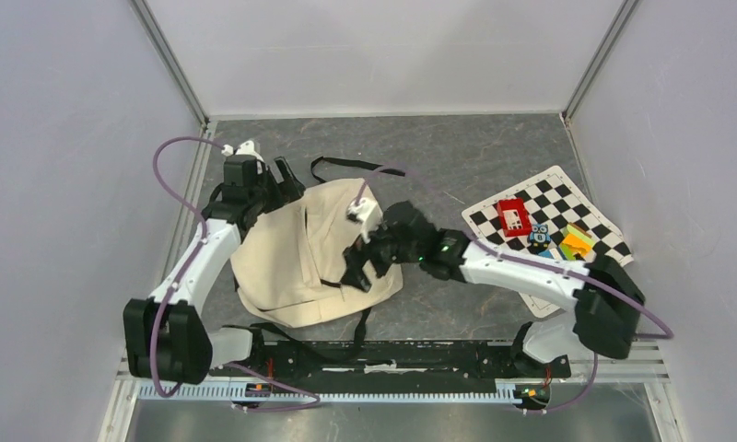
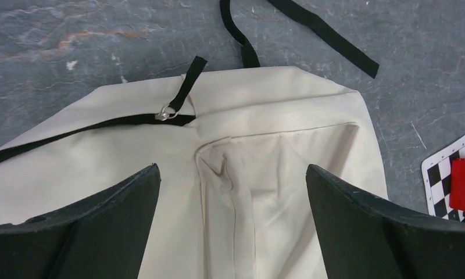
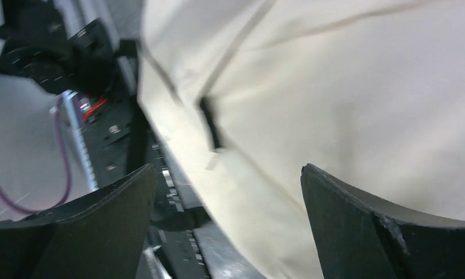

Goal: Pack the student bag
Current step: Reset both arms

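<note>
The student bag [image 1: 296, 258], cream fabric with black straps, lies flat on the grey table left of centre. My left gripper [image 1: 284, 184] hangs over the bag's far left corner, open. In the left wrist view its jaws [image 2: 231, 168] stand wide apart above the cream cloth [image 2: 265, 192], with nothing between them. A metal zipper pull [image 2: 168, 114] and black zipper trim lie just beyond. My right gripper [image 1: 358, 265] is at the bag's right side, open. In the right wrist view the right gripper [image 3: 228, 168] frames the bag's edge [image 3: 335, 93], gripping nothing.
A checkered mat [image 1: 549, 221] at the right carries a red box [image 1: 513, 217], a small owl figure [image 1: 539, 236] and a colourful block [image 1: 577, 243]. Loose black straps [image 2: 326, 35] trail beyond the bag. The black mounting rail [image 1: 392, 354] runs along the near edge. Walls close in on three sides.
</note>
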You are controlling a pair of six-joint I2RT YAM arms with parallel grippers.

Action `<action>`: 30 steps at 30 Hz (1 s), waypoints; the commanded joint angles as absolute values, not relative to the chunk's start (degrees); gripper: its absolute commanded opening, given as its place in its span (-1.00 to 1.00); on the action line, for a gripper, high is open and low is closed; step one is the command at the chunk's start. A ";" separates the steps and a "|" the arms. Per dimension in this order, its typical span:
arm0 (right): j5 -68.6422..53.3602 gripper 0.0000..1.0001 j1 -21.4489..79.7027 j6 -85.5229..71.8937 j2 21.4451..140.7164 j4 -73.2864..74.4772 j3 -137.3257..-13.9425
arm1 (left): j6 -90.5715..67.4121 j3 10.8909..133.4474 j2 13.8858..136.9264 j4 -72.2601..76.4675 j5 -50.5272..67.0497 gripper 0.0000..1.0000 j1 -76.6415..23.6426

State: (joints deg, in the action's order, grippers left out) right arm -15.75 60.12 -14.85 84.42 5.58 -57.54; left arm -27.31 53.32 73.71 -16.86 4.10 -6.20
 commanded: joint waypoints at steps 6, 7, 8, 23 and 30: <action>-1.32 0.96 41.09 -7.25 63.35 9.62 -44.36 | -24.56 47.29 52.76 -20.91 -4.63 0.99 -6.08; 1.38 0.96 38.97 -6.48 60.78 10.25 -43.39 | -23.89 47.61 50.44 -22.20 -5.12 0.99 -6.06; 3.47 0.96 37.30 -5.92 58.40 10.54 -42.61 | -23.11 48.42 48.70 -23.56 -5.76 0.99 -6.13; 28.51 0.96 32.72 2.00 30.65 -3.99 -25.76 | -15.75 44.14 27.95 -26.10 -6.81 0.99 -6.07; 29.01 0.96 32.70 3.25 30.50 -3.34 -26.54 | -16.80 42.85 26.85 -25.78 -6.94 0.99 -6.11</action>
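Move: The closed bag lies under both open hands, its middle some 16 cm back, 6 cm right and 9 cm below the left hand. The black strap lies 5 cm ahead and 16 cm right of that hand, 13 cm lower. From the right hand, the bag's middle is 4 cm ahead, 9 cm left, 9 cm down; the small black zip tab is 3 cm back, 5 cm left, 6 cm down. The red box is 13 cm ahead, 39 cm right, 12 cm below it. The bag, already let go, is left alone as both arms go home, fingers staying wide open. The right hand sweeps about 30 cm right and 11 cm forward towards the chessboard, turning clockwise some 60 degrees, its fingers swinging to point forward. The left draws back and up, about 12 cm back, tilting its fingers upward and drifting left, then sinks slightly. ##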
